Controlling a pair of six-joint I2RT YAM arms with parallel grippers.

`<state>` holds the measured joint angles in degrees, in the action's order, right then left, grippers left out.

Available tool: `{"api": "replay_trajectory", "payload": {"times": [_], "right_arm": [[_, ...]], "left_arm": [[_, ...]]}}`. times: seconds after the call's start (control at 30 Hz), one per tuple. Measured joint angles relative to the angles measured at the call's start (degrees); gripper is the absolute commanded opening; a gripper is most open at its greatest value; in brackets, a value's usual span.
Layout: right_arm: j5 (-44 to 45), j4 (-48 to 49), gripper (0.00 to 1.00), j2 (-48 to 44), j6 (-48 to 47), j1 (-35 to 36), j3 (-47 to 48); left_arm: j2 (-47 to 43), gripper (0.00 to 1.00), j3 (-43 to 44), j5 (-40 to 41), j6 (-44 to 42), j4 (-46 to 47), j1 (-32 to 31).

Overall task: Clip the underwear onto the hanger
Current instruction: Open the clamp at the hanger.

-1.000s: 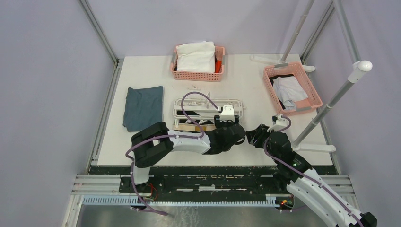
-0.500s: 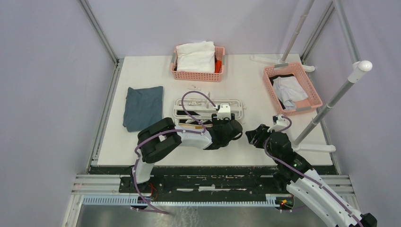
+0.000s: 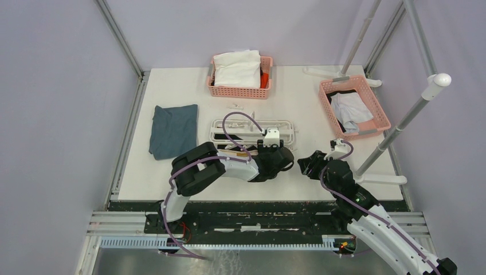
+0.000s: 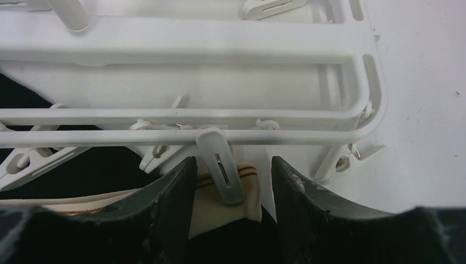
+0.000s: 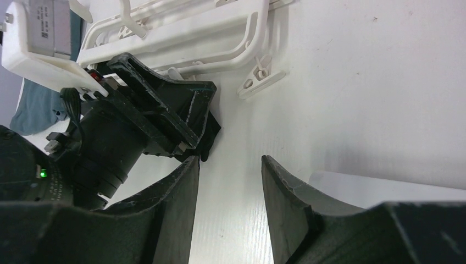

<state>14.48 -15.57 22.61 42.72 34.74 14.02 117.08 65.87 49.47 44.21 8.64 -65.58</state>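
Observation:
The white hanger point(image 4: 181, 118) lies flat on the table, also in the top view point(image 3: 252, 127). The underwear lies under its near rail, black with a tan waistband point(image 4: 211, 206). A white clip point(image 4: 221, 173) hanging from the rail rests on the waistband's right corner. My left gripper point(image 4: 231, 165) is open, one finger on each side of that clip and corner, with a gap on both sides. My right gripper point(image 5: 228, 162) is open over bare table just right of the left gripper, holding nothing. In the top view the left arm hides most of the underwear.
A folded blue-grey cloth point(image 3: 173, 129) lies left of the hanger. A pink basket point(image 3: 213, 86) with a white garment stands at the back, another pink basket point(image 3: 381, 117) at the right. Rack poles point(image 3: 401, 123) and a white foot point(image 3: 381, 179) stand by the right arm.
The left gripper has shifted a little left along the hanger's near rail and its jaws have narrowed slightly. The right arm has not moved.

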Motion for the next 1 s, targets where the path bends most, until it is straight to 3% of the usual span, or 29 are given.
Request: {"api": "replay_trajectory", "payload": {"times": [0.2,0.43,0.6,0.8,1.0], "right_arm": [[-0.02,0.0,0.54,0.0,-0.13,0.02,0.0],[-0.09,-0.55,0.54,-0.31,-0.2,0.0,0.0],[-4.04,1.01,0.54,-0.44,-2.21,0.0,0.0],[-12.72,8.79,0.54,-0.04,-3.61,0.0,-0.15],[-19.45,19.37,0.52,7.37,-1.27,0.02,-1.16]], "left_arm": [[1.42,0.45,0.26,1.09,0.0,0.07,0.0],[1.18,0.13,-1.31,1.64,0.26,1.92,0.0],[-4.85,0.04,-13.73,-0.42,-3.89,13.55,0.0],[-12.61,0.03,-33.07,-8.31,-17.14,36.59,0.07],[-13.62,0.03,-38.53,-13.68,-23.21,48.41,0.22]]}}
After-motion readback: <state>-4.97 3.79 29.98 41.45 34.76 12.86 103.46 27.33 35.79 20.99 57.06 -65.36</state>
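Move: The clamp on the hanger's near rail already stands between the left hand's open fingers, about 1 cm ahead and at their height, with the waistband's corner right behind it, some 2 cm lower. The end clamp is roughly 7 cm right and 2 cm farther out, the hanger's hook 8 cm ahead and 7 cm left. From the right hand the clamp lies about 6 cm ahead, 9 cm left and 7 cm below. After settling about 1 cm lower, the left fingers close from both sides on the clamp, stopping at about half their starting gap, and keep squeezing while the hand drags it some 6 cm left and 5 cm back, swinging about 20 degrees clockwise with its fingers tipping up. As that pull starts, the open right hand travels about 7 cm left and 4 cm up towards the hanger's right end, turning counter-clockwise. ##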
